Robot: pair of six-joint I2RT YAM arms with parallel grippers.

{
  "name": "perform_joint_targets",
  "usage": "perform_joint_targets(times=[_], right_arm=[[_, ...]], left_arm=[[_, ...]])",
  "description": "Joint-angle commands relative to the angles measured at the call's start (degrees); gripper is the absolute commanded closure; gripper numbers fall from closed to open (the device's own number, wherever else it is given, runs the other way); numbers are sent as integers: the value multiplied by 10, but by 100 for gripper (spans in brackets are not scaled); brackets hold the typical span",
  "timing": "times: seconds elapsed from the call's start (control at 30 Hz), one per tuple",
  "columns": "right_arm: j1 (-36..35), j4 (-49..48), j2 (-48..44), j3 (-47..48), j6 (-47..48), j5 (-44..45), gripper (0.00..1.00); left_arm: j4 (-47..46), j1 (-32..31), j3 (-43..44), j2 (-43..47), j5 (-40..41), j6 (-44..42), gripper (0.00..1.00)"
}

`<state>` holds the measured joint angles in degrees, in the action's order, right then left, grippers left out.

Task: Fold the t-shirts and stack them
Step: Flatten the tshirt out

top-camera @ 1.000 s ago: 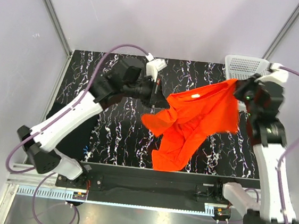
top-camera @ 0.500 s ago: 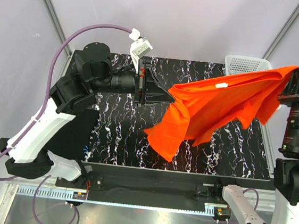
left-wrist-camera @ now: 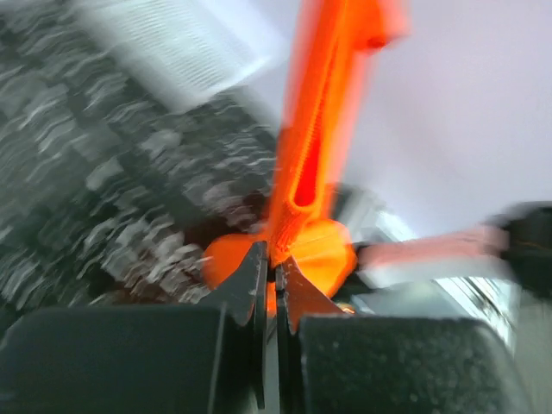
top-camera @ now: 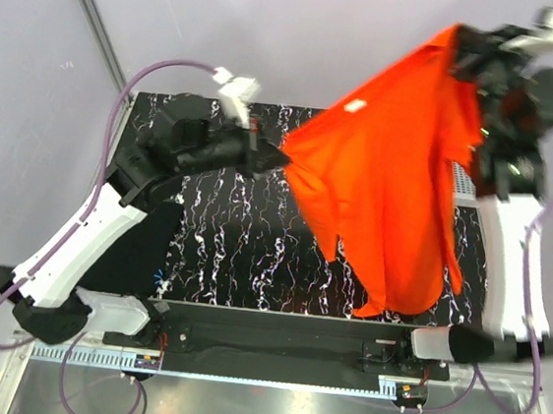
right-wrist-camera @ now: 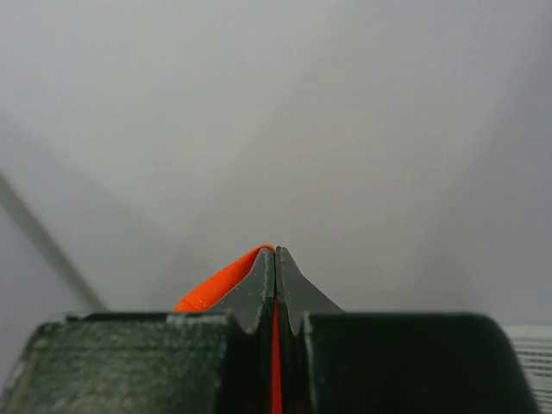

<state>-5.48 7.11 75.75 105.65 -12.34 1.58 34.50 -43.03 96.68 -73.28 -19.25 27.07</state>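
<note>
The orange-red t-shirt (top-camera: 388,179) hangs in the air, stretched between both grippers. My left gripper (top-camera: 284,155) is shut on one edge of it above the middle of the mat; in the left wrist view the cloth (left-wrist-camera: 310,155) rises from between the shut tips (left-wrist-camera: 274,259). My right gripper (top-camera: 459,38) is raised high at the back right and is shut on another edge, with orange cloth (right-wrist-camera: 216,289) pinched at its tips (right-wrist-camera: 275,252). The shirt's lower end dangles near the front right. A folded black t-shirt (top-camera: 143,257) lies at the mat's left side.
The black white-veined mat (top-camera: 242,253) covers the table. A white mesh basket (top-camera: 465,177) stands at the back right, mostly hidden behind the hanging shirt. Grey walls and metal frame posts enclose the table.
My right arm has swung up and back, lifting its end of the orange-red shirt high. The left gripper has shifted slightly back and up. The shirt now hangs steeply instead of spreading sideways.
</note>
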Motion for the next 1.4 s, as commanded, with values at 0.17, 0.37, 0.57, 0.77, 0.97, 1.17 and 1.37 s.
perform_joint_targets(times=[0.17, 0.37, 0.57, 0.77, 0.97, 1.17, 1.37], right_arm=[[-59, -138, 318, 30, -120, -145, 98], [-67, 87, 364, 77, -100, -120, 66], [-67, 168, 228, -100, -57, -134, 52], [-67, 178, 65, -373, -155, -178, 46], [-68, 212, -36, -540, -222, -111, 46], [-67, 333, -46, -565, -292, -31, 46], [-53, 351, -57, -617, -329, -20, 42]], left_arm=[[137, 211, -215, 5, 206, 22, 98], [194, 223, -183, -88, 235, -25, 52], [188, 223, -221, -40, 239, -50, 28], [142, 223, -284, -22, 122, -75, 27], [123, 223, -298, -47, 179, -67, 22], [123, 246, -293, -98, 246, -70, 22], [101, 293, -318, -130, 214, -78, 23]])
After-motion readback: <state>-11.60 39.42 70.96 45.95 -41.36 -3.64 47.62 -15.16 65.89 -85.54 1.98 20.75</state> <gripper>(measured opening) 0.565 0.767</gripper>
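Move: Both my hands still pinch the orange t-shirt high in the air. The middle of the table, where it is to land, lies about 8 cm ahead of my left hand, roughly 2 cm to its right and 42 cm below; the black cloth is level with that hand, some 40 cm to its left. From my right hand the table's middle is about 8 cm back, 28 cm left and 58 cm down; the white basket is some 12 cm ahead and 10 cm right. I fling the t-shirt down, forward and to the left with both hands, opening both grippers on the way to let it go. My right hand plunges about 40 cm while reaching forward, then draws back over 30 cm towards me and sinks further, its fingers tipping to point down. My left hand drops some 33 cm in all and swings left, its wrist also turning down. ##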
